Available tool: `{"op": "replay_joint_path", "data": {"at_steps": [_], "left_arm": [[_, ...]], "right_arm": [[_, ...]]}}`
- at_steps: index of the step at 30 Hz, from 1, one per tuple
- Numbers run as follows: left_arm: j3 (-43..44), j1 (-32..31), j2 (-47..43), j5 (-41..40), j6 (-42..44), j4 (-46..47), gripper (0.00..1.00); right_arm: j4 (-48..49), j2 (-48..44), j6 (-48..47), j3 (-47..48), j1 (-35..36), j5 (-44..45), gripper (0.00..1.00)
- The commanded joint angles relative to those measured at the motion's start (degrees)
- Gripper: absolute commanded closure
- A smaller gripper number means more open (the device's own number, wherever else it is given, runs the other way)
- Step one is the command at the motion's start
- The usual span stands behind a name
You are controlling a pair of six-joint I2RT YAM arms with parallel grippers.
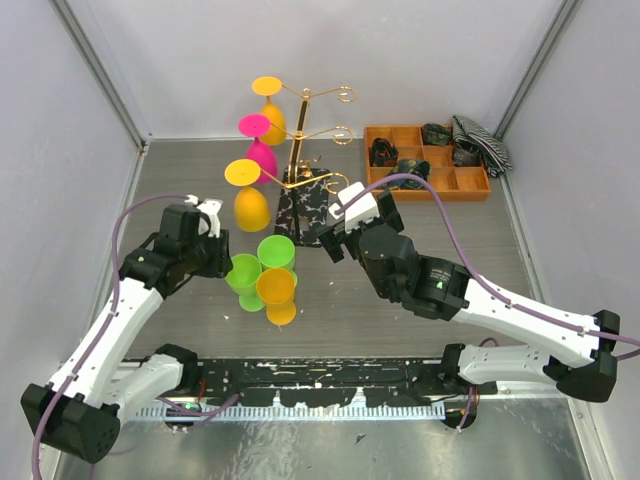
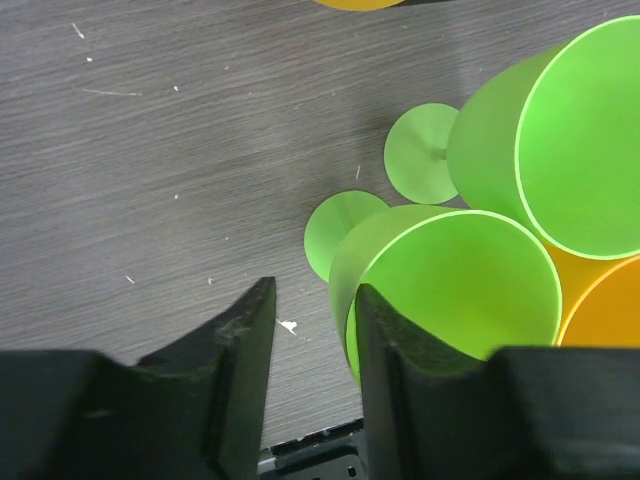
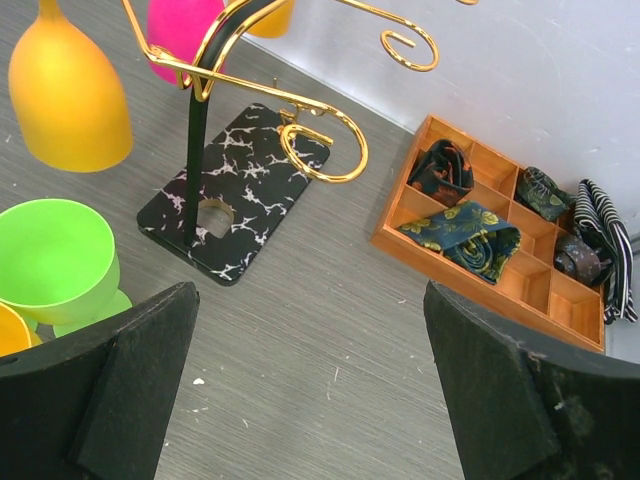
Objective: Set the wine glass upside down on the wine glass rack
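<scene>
Two green wine glasses (image 1: 243, 272) (image 1: 276, 252) and one orange one (image 1: 276, 287) stand clustered on the table. My left gripper (image 1: 222, 262) is at the nearer green glass (image 2: 460, 280). Its right finger (image 2: 395, 370) reaches over the bowl's rim. The bowl's wall lies between the jaws against that finger, and a gap shows to the left finger (image 2: 240, 360), so the left gripper (image 2: 315, 300) is still closing. The gold wine glass rack (image 1: 297, 150) on its black speckled base (image 3: 250, 190) carries two yellow glasses and a pink one (image 1: 258, 140), hung upside down. My right gripper (image 3: 310, 330) is wide open over bare table.
An orange compartment tray (image 1: 430, 195) with rolled ties sits at the back right, with a striped cloth (image 1: 480, 145) beside it. Grey walls close in the table on three sides. The right arm's wrist (image 1: 400, 265) hovers just to the right of the rack's base.
</scene>
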Motion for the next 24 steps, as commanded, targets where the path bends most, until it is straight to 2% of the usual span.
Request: {"op": "replay_joint_path", "data": {"at_steps": [1,8,13,19,24], "left_arm": [[1.1,-0.8,1.2,-1.3,-0.4,1.1,0.6],[1.1,-1.2,0.6,-1.2,0.2,1.2,0.82],[2.6,-1.2,-1.6,-6.0,1.4,-1.6,0.98],[7.2,-1.3,-4.7,-18.3,2.9,-6.0,1.0],[11.5,-1.2,-7.1,-28.3,6.1,-2.3,1.0]], "right_arm": [[2.1,-0.4,-0.5,0.1,0.3,2.1,0.0],[2.3,-0.2,-0.6,-0.6,0.2,2.5,0.0],[2.1,-1.4,1.5,-1.2,0.3,1.8,0.01],[1.5,-2.7,2.6,-1.8,0.3,2.3,0.01],[0.8,-2.8,3.4,-1.1,0.3,3.0,0.01]]}}
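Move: Right between the left hand's half-open fingers stands the near wall of the left green wine glass; the glass's middle lies about 4 cm to the hand's right, level fore and aft, and 7 cm below. The other green glass is some 11 cm right and 4 cm ahead, and the orange glass about 11 cm right and 3 cm back, both equally low. From the right hand the left green glass lies roughly 24 cm left, 2 cm back and 24 cm below. Closing fully on the left side of the green glass's rim, one finger inside the bowl and one outside, the left hand first stays nearly in place, sinking barely half a centimetre. Pinching the thin wall, it then lifts about 6 cm and carries the glass some 5 cm left, away from the other glasses, tipping its fingers upward and turning slightly counter-clockwise. ##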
